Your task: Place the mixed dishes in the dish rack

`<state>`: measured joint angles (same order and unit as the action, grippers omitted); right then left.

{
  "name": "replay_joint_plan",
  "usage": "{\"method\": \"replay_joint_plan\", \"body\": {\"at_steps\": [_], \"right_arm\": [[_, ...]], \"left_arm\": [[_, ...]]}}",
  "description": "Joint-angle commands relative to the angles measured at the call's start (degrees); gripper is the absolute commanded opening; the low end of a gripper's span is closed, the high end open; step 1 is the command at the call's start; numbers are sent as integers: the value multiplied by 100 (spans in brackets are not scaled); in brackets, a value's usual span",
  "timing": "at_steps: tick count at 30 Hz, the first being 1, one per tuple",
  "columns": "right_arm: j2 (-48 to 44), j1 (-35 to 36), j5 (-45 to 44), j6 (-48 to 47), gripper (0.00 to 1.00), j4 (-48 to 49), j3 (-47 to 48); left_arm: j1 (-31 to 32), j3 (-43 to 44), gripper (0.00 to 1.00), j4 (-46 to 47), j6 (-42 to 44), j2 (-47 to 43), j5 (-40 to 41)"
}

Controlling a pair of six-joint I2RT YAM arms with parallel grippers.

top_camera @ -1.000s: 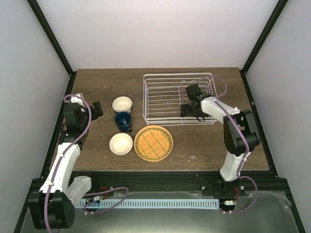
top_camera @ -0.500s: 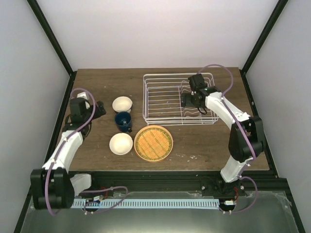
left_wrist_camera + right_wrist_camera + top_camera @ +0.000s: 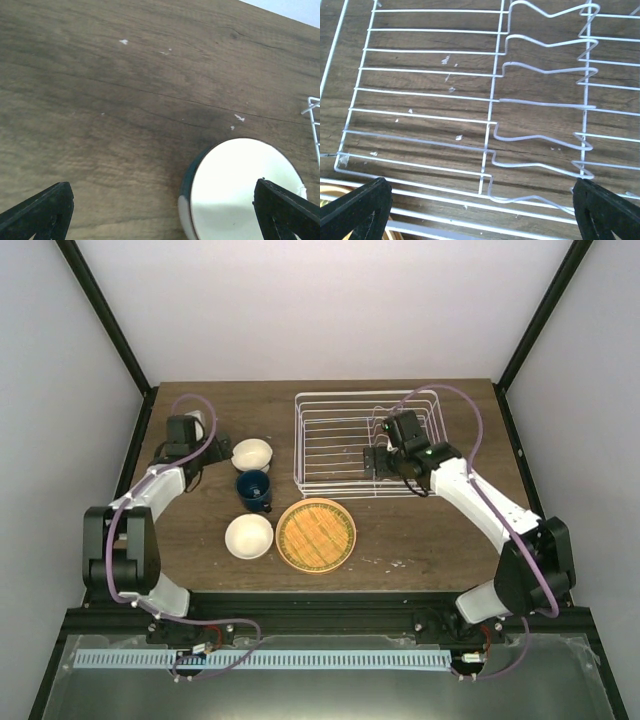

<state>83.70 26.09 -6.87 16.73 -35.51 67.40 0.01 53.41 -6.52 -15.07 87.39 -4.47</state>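
Two cream-white bowls (image 3: 251,454) (image 3: 249,536) and a dark blue cup (image 3: 254,490) sit on the table left of the white wire dish rack (image 3: 297,440), the orange woven-pattern plate in front of its front left corner. My left gripper (image 3: 205,453) hovers open just left of the far bowl. In the left wrist view that bowl (image 3: 240,190) lies at lower right, partly under the right fingertip (image 3: 285,210). My right gripper (image 3: 378,462) is open above the rack floor, near its front rim. The right wrist view shows the rack's wires and prongs (image 3: 492,100) between the fingers (image 3: 355,210).
Bare wooden tabletop (image 3: 100,100) lies ahead and left of the left gripper. A corner of the rack (image 3: 314,120) shows at that view's right edge. A sliver of the plate (image 3: 332,190) shows below the rack's front rim. Black frame posts flank the table.
The left arm has swung away from the table's left edge, bringing its gripper beside the far bowl. The right gripper has shifted over the rack toward its front rim. Both stayed open.
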Motion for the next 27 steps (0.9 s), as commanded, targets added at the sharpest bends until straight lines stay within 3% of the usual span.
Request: {"method": "replay_joint_plan", "body": {"at_steps": [1,16,23,27], "right_arm": [[-346,141,147,-2,100,337,-216],[-394,187,72,80,100,304,-470],[-390,186,72,110,100,303,-507],[-387,186,81,105,100,294,-525]], "left_arm": [[350,446,100,-44,247,406,261],[711,1336,100,-544,393,1793,755],[728,1489,96,-652,449,1935,744],[728,1562,100,-822,479,1987,594]]}}
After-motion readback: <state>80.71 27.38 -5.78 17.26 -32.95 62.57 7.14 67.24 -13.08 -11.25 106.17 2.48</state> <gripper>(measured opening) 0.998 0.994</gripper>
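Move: The far white bowl is the left hand's target, about 8 cm to its right, 4 cm ahead and some 10 cm below. The blue mug stands about 9 cm nearer the base than that bowl, level with it sideways; the dish rack's middle is roughly 30 cm to the bowl's right and 3 cm farther out. From the right hand the far bowl lies some 30 cm left, 10 cm ahead and 14 cm lower. To the left side of the far bowl's rim, the left hand first swings forward and right, about 3 cm forward and 4 cm right, barely sinking, then drops some 5 cm nearly straight down and stops. The wrist tips about 10 degrees further down with a slight roll, left side rising; the fingers stay wide open, the right one over the bowl and the left one outside its rim. ##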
